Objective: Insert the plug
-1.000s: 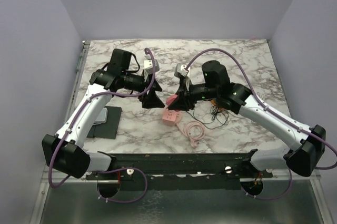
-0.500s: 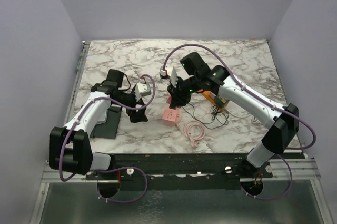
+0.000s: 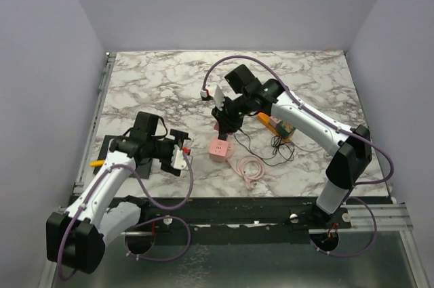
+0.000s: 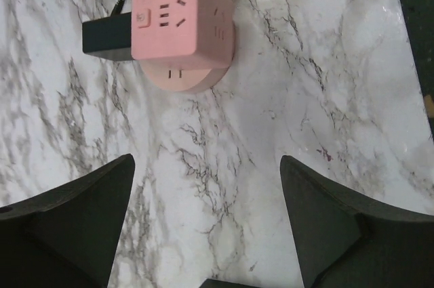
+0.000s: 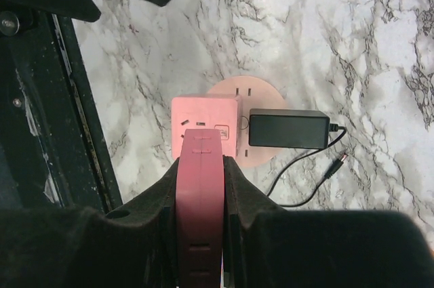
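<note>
A pink socket cube [image 3: 220,147] stands on a round pink base on the marble table, with a black adapter [image 5: 288,129] plugged into one side. My right gripper [image 3: 226,122] hangs just above the cube [image 5: 203,120], shut on a flat pink plug [image 5: 199,193] whose tip points down at the cube's top face. My left gripper [image 3: 181,156] is low over the table to the cube's left, open and empty. In the left wrist view the left gripper [image 4: 207,166] frames bare marble, and the cube [image 4: 178,27] lies well ahead of it.
A coiled pink cable [image 3: 249,166] lies in front of the cube. Thin black wire and an orange object [image 3: 278,126] sit to its right. A dark mat [image 3: 108,147] lies under the left arm. The table's black front rail [image 5: 41,105] runs close by.
The left arm has pulled back and down toward the near left, away from the cube. The right arm has lowered the plug until it hangs over the cube.
</note>
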You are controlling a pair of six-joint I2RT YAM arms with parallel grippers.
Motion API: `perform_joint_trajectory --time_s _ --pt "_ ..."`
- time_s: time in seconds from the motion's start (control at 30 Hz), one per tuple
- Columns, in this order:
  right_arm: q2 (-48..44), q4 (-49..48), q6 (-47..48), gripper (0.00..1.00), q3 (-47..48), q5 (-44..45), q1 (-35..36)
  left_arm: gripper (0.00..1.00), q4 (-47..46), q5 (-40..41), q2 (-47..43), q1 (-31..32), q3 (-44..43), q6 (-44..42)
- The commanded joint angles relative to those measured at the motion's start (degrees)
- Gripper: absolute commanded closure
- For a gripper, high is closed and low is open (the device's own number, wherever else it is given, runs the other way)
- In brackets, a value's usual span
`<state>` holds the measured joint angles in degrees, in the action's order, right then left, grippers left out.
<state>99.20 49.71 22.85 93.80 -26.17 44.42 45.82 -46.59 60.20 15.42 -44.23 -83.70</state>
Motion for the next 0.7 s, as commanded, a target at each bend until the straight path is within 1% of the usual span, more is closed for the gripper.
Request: perform_joint_trajectory --time_s 0.0,0.13,0.23,0.3,0.37,0.47,0.53,0.57,0.6,0.63,0.67 --pt "0.32 0.50 1.17 0.99 0.34 0.16 -0.70 0.15 -8.02 2.41 -10.24 3.59 8.17 -12.41" --pt "0.92 0.08 1.66 0.99 -0.54 0.01 -1.25 0.22 -8.97 1.87 -13.79 6.21 10.93 -20.41" --pt "2.16 0.03 1.80 0.99 0.10 -1.55 -1.43 0.23 -9.46 1.92 -14.22 8.24 12.14 -27.13" --pt "3.33 0.30 1.62 0.99 0.97 -2.79 -1.36 0.22 -10.08 2.67 -12.73 9.76 12.05 -29.37" --pt "4.66 0.83 1.30 0.99 1.68 -3.06 -1.36 0.19 -11.46 3.68 -10.59 11.27 11.36 -29.59" --pt "6.00 1.40 1.11 0.99 1.86 -3.01 -1.33 0.12 -14.57 5.87 -6.34 13.46 9.16 -26.68" --pt "6.33 1.19 0.89 0.99 1.72 -2.91 -1.29 0.12 -15.07 7.37 -3.25 14.89 6.80 -24.28" --pt "6.29 0.82 0.56 0.99 1.61 -2.97 -1.27 0.17 -15.14 8.05 -2.11 15.58 5.77 -23.07" --pt "6.15 0.33 0.42 0.99 1.37 -3.29 -1.28 0.23 -15.15 8.54 -1.20 16.25 4.96 -22.33" --pt "5.92 -0.23 0.13 0.99 1.03 -3.54 -1.28 0.32 -15.15 8.92 -0.64 16.84 4.45 -22.01" --pt "5.73 -0.77 -0.13 0.99 0.74 -3.87 -1.22 0.46 -15.15 8.96 -0.28 17.40 4.26 -21.88"
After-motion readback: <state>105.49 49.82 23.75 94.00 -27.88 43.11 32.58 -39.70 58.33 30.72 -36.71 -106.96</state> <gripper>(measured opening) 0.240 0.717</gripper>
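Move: The left gripper, empty and open, has the pink cube outlet about 11 cm to its right, some 4 cm ahead and 7 cm below. The right gripper already holds the pink plug; the cube lies about 13 cm below it, 2 cm to its left and 1 cm back. The black adapter stands about 6 cm farther out than the cube, and the coiled pink cord lies some 11 cm to the cube's right and 4 cm nearer the bases. Bring the left gripper about 5 cm to the right towards the side of the pink cube, first easing back a little, and roll it nearly 40 degrees clockwise as seen along its fingers; let the fingers narrow somewhat but stay open. Keep the right grip on the plug, edge slightly forward, then lower it about 4 cm towards the cube. ##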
